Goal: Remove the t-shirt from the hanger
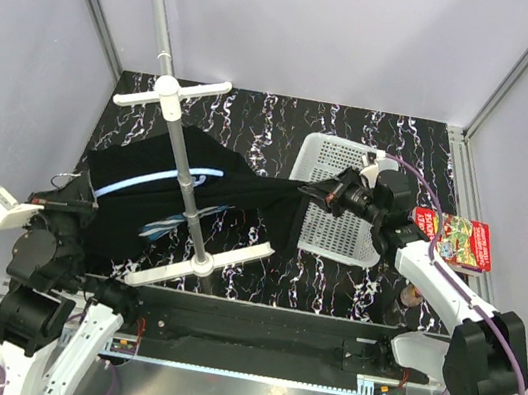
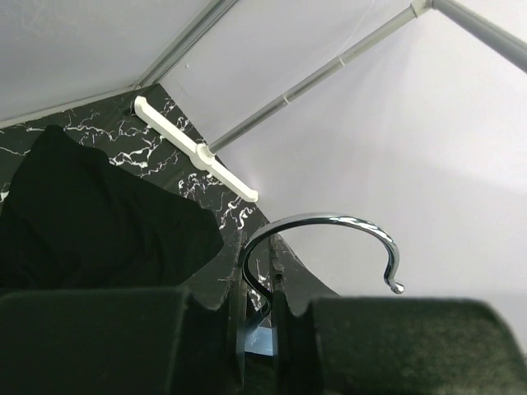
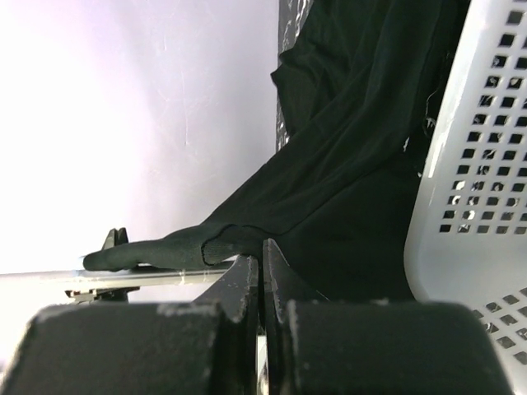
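The black t-shirt (image 1: 243, 199) is stretched across the table between my two grippers. The light-blue hanger (image 1: 160, 181) shows as a curved strip at the shirt's left end. My left gripper (image 1: 77, 195) is shut on the stem of the hanger's metal hook (image 2: 329, 222), with the fingertips (image 2: 284, 309) closed round it. The shirt also shows in the left wrist view (image 2: 90, 222). My right gripper (image 1: 318, 192) is shut on an edge of the shirt (image 3: 354, 164) and holds it taut over the basket's left rim. The chest print is mostly hidden.
A white-and-grey pole stand (image 1: 186, 179) with crossbars leans across the shirt's middle. A white perforated basket (image 1: 340, 231) lies under the right gripper. A red printed packet (image 1: 466, 242) lies at the right edge. Grey walls enclose the black marbled table.
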You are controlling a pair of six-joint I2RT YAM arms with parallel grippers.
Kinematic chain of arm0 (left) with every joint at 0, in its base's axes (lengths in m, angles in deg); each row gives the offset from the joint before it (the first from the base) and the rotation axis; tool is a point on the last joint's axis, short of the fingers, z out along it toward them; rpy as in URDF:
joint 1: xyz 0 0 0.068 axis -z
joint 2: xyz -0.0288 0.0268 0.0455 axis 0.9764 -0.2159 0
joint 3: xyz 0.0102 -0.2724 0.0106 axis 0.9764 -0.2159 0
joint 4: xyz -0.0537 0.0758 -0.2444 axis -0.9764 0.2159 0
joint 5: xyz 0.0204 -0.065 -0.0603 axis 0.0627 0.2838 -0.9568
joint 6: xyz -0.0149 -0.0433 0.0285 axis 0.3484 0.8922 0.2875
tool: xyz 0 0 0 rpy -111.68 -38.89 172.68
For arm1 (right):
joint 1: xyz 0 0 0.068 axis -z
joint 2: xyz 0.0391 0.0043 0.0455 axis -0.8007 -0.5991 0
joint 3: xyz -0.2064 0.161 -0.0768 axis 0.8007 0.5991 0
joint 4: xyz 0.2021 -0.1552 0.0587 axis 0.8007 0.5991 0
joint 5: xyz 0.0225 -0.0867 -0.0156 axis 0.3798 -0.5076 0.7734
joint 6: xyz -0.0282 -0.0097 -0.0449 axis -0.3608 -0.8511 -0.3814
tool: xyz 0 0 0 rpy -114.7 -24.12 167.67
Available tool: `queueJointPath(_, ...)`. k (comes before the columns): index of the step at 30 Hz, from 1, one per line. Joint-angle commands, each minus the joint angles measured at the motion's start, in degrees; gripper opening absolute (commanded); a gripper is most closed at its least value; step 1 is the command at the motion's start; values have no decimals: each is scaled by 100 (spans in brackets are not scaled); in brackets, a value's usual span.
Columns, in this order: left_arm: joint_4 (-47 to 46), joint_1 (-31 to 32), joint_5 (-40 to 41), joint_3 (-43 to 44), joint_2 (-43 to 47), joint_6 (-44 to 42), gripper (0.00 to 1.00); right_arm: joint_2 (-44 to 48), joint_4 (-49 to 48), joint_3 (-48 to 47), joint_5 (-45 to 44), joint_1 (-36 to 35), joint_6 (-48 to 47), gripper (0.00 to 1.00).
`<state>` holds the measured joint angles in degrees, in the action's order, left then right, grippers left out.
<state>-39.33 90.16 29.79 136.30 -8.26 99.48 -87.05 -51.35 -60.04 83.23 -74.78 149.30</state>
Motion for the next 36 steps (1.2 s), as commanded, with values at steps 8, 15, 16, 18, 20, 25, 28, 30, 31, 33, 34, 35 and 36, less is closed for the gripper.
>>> queueJointPath(8, -436, -181, 2333, 524, 345, -789, 0, -315, 54, -138, -1255, 840, -185, 0)
queueJointPath(15, -681, -181, 1491, 647, -322, -902, 0, -780, -61, -1217, -105, 569, -1483, 0)
queueJointPath(16, -864, -181, 1211, 699, -584, -1007, 0, -920, 53, -1428, 62, 472, -1669, 0)
queueJointPath(18, -893, -181, 980, 839, -893, -1044, 0, -1114, 378, -2035, 186, 165, -2029, 0)
queueJointPath(20, -997, -181, 725, 1059, -1358, -1131, 0, -1422, 310, -2438, 510, -29, -2067, 0)
queueJointPath(25, -1200, -181, 31, 1595, -2238, -1238, 0, -2204, 213, -3248, 959, -670, -1804, 0)
queueJointPath(28, -1226, -181, -49, 1877, -2537, -966, 0, -2503, -279, -3319, 1091, -855, -1356, 0)
queueJointPath(30, -1366, -181, -84, 1921, -2591, -851, 0, -2739, -412, -3425, 1240, -952, -1276, 0)
queueJointPath(31, -1385, -181, -93, 1930, -2599, -755, 0, -2819, -412, -3590, 1284, -1049, -1267, 0)
queueJointPath(33, -1454, -181, -102, 1904, -2582, -622, 0, -3021, -447, -3706, 1363, -1137, -1153, 0)
queueJointPath(34, -1455, -181, -84, 1912, -2591, -630, 0, -3057, -595, -3724, 1373, -1146, -1092, 0)
queueJointPath(35, -1446, -181, -67, 1930, -2565, -665, 0, -3066, -666, -3672, 1338, -1155, -934, 0)
queueJointPath(36, -1385, -181, 64, 1956, -2503, -753, 0, -2953, -710, -3567, 1033, -1138, -863, 0)
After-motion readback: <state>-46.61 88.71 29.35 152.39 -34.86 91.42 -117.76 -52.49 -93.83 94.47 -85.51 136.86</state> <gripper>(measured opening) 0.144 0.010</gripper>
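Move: The left gripper holds the hanger by its hook, and the bar's free end lies about 26 cm to its right, 10 cm ahead and slightly lower. From the right gripper, already pinching the stretched t-shirt, that end is some 18 cm left, 2 cm back and 7 cm higher. The stand pole is roughly 23 cm left and 9 cm back of the right gripper; the basket's middle is about 11 cm right, 10 cm ahead and 17 cm below. Still pinching the t-shirt, the right hand holds briefly, then eases the pull: it arcs up and forward, then swings left towards the hanger's free end, sinking again, about 13 cm left in all and turning some 25 degrees counter-clockwise. The left hand keeps its grip on the hook and, after a slight draw back, carries the hanger forward and up, about 8 and 6 cm. ##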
